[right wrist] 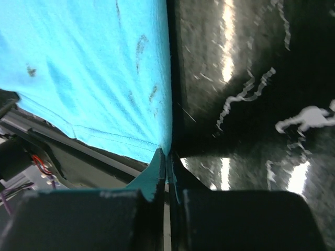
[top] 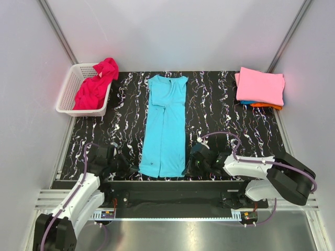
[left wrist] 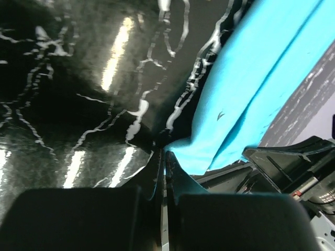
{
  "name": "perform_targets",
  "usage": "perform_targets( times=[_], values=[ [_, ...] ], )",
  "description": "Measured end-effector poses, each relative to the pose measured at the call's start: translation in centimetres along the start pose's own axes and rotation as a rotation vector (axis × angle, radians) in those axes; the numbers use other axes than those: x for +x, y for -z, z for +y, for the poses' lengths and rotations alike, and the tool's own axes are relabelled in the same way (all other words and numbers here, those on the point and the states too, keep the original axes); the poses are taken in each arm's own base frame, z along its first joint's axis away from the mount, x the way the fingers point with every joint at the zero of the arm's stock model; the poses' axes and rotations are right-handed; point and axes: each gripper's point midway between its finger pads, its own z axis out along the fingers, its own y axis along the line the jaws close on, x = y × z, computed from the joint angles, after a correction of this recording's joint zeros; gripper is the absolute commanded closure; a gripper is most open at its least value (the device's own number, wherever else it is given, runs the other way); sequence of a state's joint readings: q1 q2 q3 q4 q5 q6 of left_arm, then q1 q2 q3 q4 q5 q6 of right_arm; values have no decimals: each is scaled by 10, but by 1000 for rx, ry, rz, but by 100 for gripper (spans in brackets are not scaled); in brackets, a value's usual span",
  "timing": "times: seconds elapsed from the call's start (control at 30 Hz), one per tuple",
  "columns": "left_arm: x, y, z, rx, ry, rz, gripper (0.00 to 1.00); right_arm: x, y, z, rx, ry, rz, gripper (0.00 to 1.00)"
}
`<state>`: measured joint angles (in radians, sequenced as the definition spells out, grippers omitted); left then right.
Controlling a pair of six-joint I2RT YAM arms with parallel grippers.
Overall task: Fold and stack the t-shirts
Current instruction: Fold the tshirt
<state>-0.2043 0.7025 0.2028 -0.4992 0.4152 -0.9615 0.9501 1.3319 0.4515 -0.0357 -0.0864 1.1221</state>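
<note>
A turquoise t-shirt lies on the black marbled table as a long narrow strip, collar at the far end and hem toward me. My left gripper is shut on the hem's left corner. In the left wrist view the closed left gripper pinches the turquoise t-shirt at its corner. My right gripper is shut on the hem's right corner. The right wrist view shows the right gripper closed on the turquoise t-shirt at the stitched hem.
A white lattice basket at the back left holds a crumpled magenta-red t-shirt. At the back right sits a folded stack with a light pink t-shirt on top and orange and blue edges beneath. A metal rail runs along the near table edge.
</note>
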Motion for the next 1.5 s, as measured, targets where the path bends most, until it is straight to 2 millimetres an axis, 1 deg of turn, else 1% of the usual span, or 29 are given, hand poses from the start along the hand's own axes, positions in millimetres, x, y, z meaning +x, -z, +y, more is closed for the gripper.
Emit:
perform_targets(
  times=[0.13,0.27,0.53,0.63,0.73,0.87,0.93,1.03,1.13,1.23,1.4,1.5],
  values=[
    [4,2,-6,29,-33,2,100,5,8,-10,40,13,11,100],
    [13,4,-12,53,-71,21,100,8,13,-16,64,27,18,100],
    [36,9,-26,109,-143,56,100,16,17,-18,92,76,46,100],
    [45,10,-26,105,-159,65,100,18,18,-18,102,101,57,100],
    [49,9,-21,76,-162,64,100,19,21,-18,116,117,63,100],
    [46,7,-14,26,-159,32,100,13,29,-12,124,144,40,100],
    [43,8,-15,8,-165,14,100,7,36,-5,111,160,16,100],
    [36,11,-25,-9,-179,-17,100,-2,47,7,83,180,-26,100],
    [30,13,-37,-19,-193,-46,100,-9,54,14,68,197,-61,100],
    [27,13,-45,-24,-207,-63,100,-12,57,15,70,207,-74,100],
    [27,12,-50,-40,-232,-76,100,-14,58,11,92,225,-81,100],
    [24,12,-54,-42,-241,-92,100,-17,61,14,95,243,-92,100]
  ],
)
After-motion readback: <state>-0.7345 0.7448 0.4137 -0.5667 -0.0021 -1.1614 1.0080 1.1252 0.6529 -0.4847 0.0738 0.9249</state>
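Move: My left hand has the shirt's near left corner, my right hand its near right corner. The collar end lies about 50 cm ahead of my left hand and 11 cm to its right; from my right hand it is 50 cm ahead and 8 cm left. The middle of the hem sits 10 cm right of my left hand and 9 cm left of my right, each about 1 cm back, all this near table height. I keep both corners pinched and draw them back some 3 cm and to the right, my right hand staying low over the table while my left hand rises a little, then dips. Then I reverse forward and lift, the right corner by about 6 cm and the left by a few, both wrists tilting roughly 15 degrees so the fingertips swing forward. ##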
